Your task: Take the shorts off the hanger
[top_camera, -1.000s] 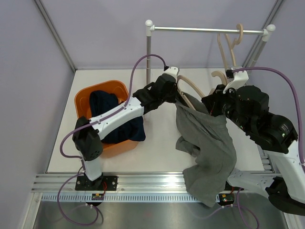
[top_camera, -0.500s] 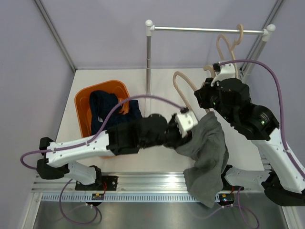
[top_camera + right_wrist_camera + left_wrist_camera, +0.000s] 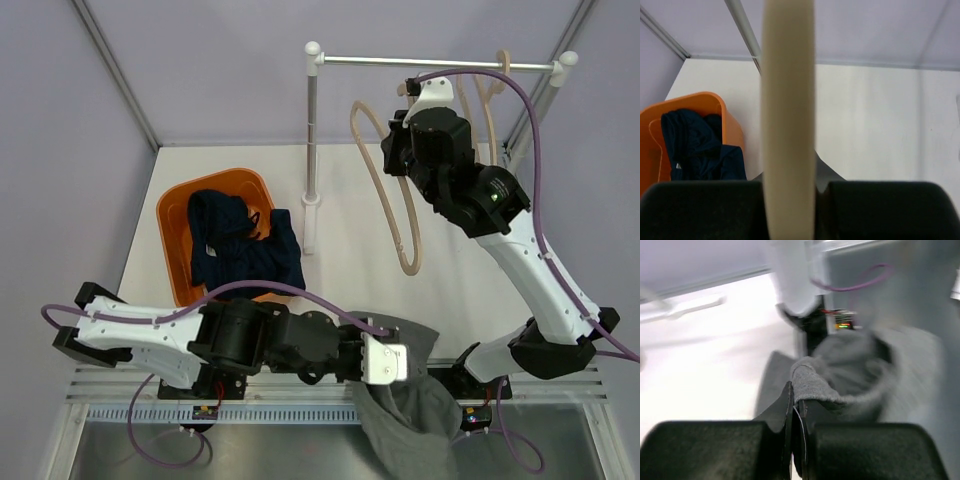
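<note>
The grey shorts hang crumpled over the table's near edge, off the hanger. My left gripper is raised above that edge, shut on a fold of the grey shorts; in the left wrist view the cloth is pinched between the closed fingertips. My right gripper is raised near the rail, shut on the bare beige hanger, whose bar runs up between the jaws. The navy shorts lie in the orange tub with part draped over its rim.
A clothes rack stands at the back with a metal rail and metal posts. More beige hangers hang at its right end. The right wrist view shows the tub and the navy shorts at lower left.
My left gripper pulled the grey shorts off the hanger and over to the near edge. My right gripper lifted the now bare hanger up and back toward the rail.
</note>
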You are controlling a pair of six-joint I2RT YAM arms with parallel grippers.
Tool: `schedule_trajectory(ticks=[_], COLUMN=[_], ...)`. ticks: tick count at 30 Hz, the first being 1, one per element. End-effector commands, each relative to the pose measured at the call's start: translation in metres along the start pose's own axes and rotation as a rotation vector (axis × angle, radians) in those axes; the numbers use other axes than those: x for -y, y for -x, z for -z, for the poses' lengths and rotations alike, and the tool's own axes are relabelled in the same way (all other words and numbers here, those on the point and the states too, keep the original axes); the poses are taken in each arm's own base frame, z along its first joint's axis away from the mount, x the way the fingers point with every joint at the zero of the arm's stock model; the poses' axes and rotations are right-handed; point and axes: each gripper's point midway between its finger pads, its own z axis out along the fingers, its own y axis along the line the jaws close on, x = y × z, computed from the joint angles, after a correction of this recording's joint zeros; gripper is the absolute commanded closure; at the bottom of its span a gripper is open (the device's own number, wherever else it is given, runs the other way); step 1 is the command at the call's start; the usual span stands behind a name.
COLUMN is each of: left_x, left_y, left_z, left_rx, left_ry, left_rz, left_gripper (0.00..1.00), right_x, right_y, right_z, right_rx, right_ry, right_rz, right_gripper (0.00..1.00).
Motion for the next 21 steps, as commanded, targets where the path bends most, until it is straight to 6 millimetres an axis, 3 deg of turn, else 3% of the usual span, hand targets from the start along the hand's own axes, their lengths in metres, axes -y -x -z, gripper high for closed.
schedule_trajectory(ticks=[1, 3, 4, 6, 8, 11, 13, 14, 16, 17, 18, 20, 21], left_x=[-0.095, -0.136, -0.17, -0.205, -0.246, -0.262, -0.259, -0.253, -0.251, -0.247, -0.249, -0.249, -0.253], left_y=[0.044, 0.049, 0.054, 0.073, 0.09, 0.14, 0.172, 0.19, 0.208, 0.211, 0.209, 0.203, 0.197], left_z=[0.061, 0.09, 0.118, 0.161, 0.23, 0.329, 0.375, 0.421, 0.437, 0.457, 0.46, 0.465, 0.442], left_rx=[0.161, 0.177, 0.187, 0.275, 0.33, 0.535, 0.644, 0.752, 0.781, 0.818, 0.782, 0.769, 0.703], left_ry=[0.481, 0.657, 0.799, 0.962, 1.19, 1.401, 1.461, 1.497, 1.495, 1.517, 1.554, 1.587, 1.579], left_rz=[0.053, 0.087, 0.109, 0.14, 0.129, 0.075, 0.011, 0.033, -0.011, -0.008, -0.03, -0.022, -0.049], left_gripper=[1.0, 1.0, 1.0, 1.0, 1.0, 1.0, 1.0, 1.0, 1.0, 1.0, 1.0, 1.0, 1.0], right_x=[0.008, 0.013, 0.015, 0.02, 0.023, 0.027, 0.031, 0.033, 0.035, 0.037, 0.038, 0.041, 0.042], right_y=[0.032, 0.03, 0.029, 0.025, 0.023, 0.02, 0.019, 0.018, 0.015, 0.015, 0.015, 0.014, 0.014], right_z=[0.014, 0.019, 0.02, 0.027, 0.031, 0.039, 0.046, 0.049, 0.051, 0.052, 0.054, 0.056, 0.056], right_rx=[0.09, 0.095, 0.094, 0.089, 0.085, 0.083, 0.083, 0.082, 0.074, 0.074, 0.078, 0.082, 0.084], right_ry=[-0.043, -0.051, -0.053, -0.056, -0.058, -0.054, -0.051, -0.051, -0.053, -0.058, -0.06, -0.066, -0.067], right_rz=[-0.01, -0.013, -0.017, -0.02, -0.025, -0.029, -0.034, -0.033, -0.03, -0.028, -0.028, -0.025, -0.026], right_gripper=[1.0, 1.0, 1.0, 1.0, 1.0, 1.0, 1.0, 1.0, 1.0, 1.0, 1.0, 1.0, 1.0])
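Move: The left hand, holding the grey shorts at the table's front edge, has the orange basket roughly 37 cm ahead, 37 cm to its left and 27 cm below; the navy shorts lie in the basket, some 33 cm left and 38 cm ahead of that hand. From the right hand, gripping the bare hanger, the empty hanger on the rail is about 18 cm ahead, 18 cm right and level, and the basket 4 cm ahead, 40 cm left and 37 cm below. Up, left and forward in one fast sweep, the left hand swings the still-pinched grey shorts to high over the basket's near side: forward about 20 cm first, then climbing steeply 40 cm in all while going left, its wrist turning from pointing right to forward and upward. The right hand keeps its hanger and eases some 6 cm right and back. ##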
